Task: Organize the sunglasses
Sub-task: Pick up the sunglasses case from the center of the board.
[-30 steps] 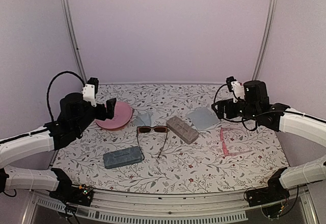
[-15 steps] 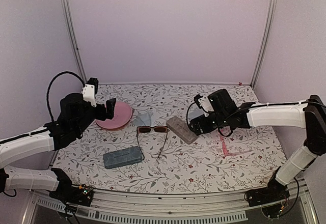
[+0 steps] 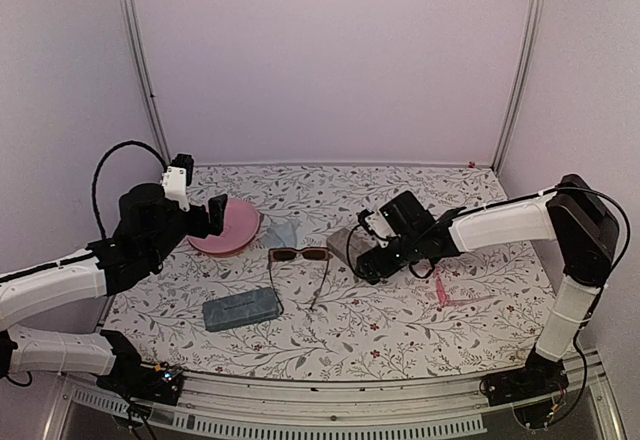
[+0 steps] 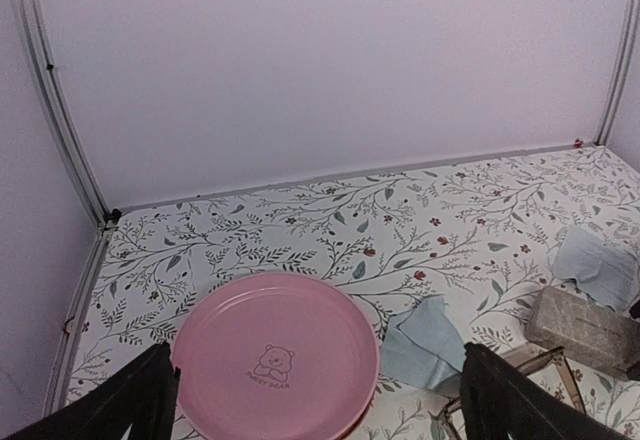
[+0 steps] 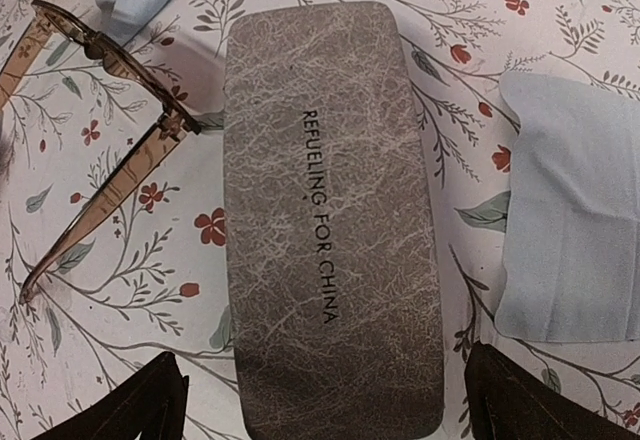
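The dark-framed sunglasses (image 3: 300,255) with reddish-brown lenses lie unfolded mid-table; the right wrist view shows them (image 5: 100,185) left of the case. The pink-framed sunglasses (image 3: 441,282) lie further right. My right gripper (image 3: 370,258) hovers open over the near end of the grey-brown case (image 5: 330,210), one finger on each side (image 5: 325,405), touching nothing. My left gripper (image 3: 214,215) hangs open above the pink plate (image 4: 200,340), with nothing between its fingers (image 4: 320,400).
A blue-grey case (image 3: 240,308) lies near the front left. One pale blue cloth (image 3: 281,232) sits beside the plate (image 3: 238,228); another (image 5: 575,210) lies right of the grey-brown case (image 3: 342,242). Walls and rails enclose the table on three sides.
My right arm has swung left from the table's right side and now hovers over the grey-brown case. The left arm has not moved.
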Robot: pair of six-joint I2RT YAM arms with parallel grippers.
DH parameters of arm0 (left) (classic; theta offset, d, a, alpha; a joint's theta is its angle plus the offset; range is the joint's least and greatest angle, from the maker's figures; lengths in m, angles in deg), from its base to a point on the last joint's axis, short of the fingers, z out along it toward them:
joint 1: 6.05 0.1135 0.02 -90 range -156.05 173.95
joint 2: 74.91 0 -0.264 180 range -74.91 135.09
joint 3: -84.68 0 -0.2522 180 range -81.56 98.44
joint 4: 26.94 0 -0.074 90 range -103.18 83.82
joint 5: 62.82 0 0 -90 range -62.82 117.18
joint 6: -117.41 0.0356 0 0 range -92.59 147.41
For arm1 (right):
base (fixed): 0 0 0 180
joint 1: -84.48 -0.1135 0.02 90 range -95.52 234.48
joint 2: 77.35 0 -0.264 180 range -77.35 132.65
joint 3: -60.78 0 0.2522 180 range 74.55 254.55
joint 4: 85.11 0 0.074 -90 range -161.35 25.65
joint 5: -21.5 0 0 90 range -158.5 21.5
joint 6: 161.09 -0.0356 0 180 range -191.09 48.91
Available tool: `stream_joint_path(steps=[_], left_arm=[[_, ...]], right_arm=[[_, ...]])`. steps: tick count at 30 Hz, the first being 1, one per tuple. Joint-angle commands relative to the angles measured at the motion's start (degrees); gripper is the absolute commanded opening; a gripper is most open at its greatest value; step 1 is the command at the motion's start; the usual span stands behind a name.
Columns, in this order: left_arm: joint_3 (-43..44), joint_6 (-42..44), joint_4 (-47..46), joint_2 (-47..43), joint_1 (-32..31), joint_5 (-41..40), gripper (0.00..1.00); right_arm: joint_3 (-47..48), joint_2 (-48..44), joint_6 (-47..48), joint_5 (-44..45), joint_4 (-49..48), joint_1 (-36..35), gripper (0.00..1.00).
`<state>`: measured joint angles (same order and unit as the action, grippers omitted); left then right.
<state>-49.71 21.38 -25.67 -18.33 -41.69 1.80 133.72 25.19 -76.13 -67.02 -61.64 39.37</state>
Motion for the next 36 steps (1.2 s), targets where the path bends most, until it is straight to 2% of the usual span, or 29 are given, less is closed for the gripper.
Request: stream_joint_path(steps=[1, 11, 15, 20, 25, 30, 36], left_arm=[[0.5, 0.2, 0.2, -0.2, -0.8, -1.1, 0.99], [0.6, 0.1, 0.4, -0.4, -0.9, -1.3, 0.99], [0.6, 0.1, 0.9, -0.4, -0.9, -1.2, 0.99], [0.4, -0.1, 0.3, 0.3, -0.9, 0.4, 0.99], [0.4, -0.2, -0.3, 1.3, -1.0, 2.3, 0.99], [-0.2, 1.3, -3.0, 1.2, -1.2, 11.1, 0.99], [-0.8, 4.8, -6.5, 2.5, -1.3, 31.9, 0.99]], right_arm=[[2.3, 3.1, 1.1, -0.6, 0.9, -0.3, 0.99], [4.1, 6.3, 1.5, 1.7, 0.9, -0.2, 0.98], [4.2, 6.5, 1.7, 2.9, 0.8, -0.2, 0.86], [4.3, 5.9, 1.7, 3.8, 1.4, 0.4, 0.66], [3.5, 2.0, 1.8, 2.0, 1.6, 1.6, 0.51], [1.8, -4.9, 3.3, -3.4, 1.7, 3.1, 0.46], [2.3, -12.9, 11.4, -16.5, 4.0, 3.2, 0.41]])
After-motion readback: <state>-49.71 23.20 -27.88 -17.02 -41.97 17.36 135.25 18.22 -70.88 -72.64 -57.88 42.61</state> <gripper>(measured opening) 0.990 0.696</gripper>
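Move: The sunglasses case lies right under the open right fingers, its middle about 4 cm ahead, 3 cm left and 3 cm below, as the hand hovers over its near end. The dark sunglasses are some 16 cm to the left and 3 cm back; the blue-grey cloth is roughly 9 cm ahead and 6 cm right, both about 5 cm lower than the hand. From the left hand, the case is around 26 cm right, 3 cm ahead and 22 cm down. Down about 2.5 cm and a touch forward goes the right hand, until its fingers straddle the near end of the sunglasses case; there they close across its width and pinch it, then lift it nearly straight up some 8 cm. Late on, the open left hand swings about 5 cm right, towards the case, turning clockwise. ##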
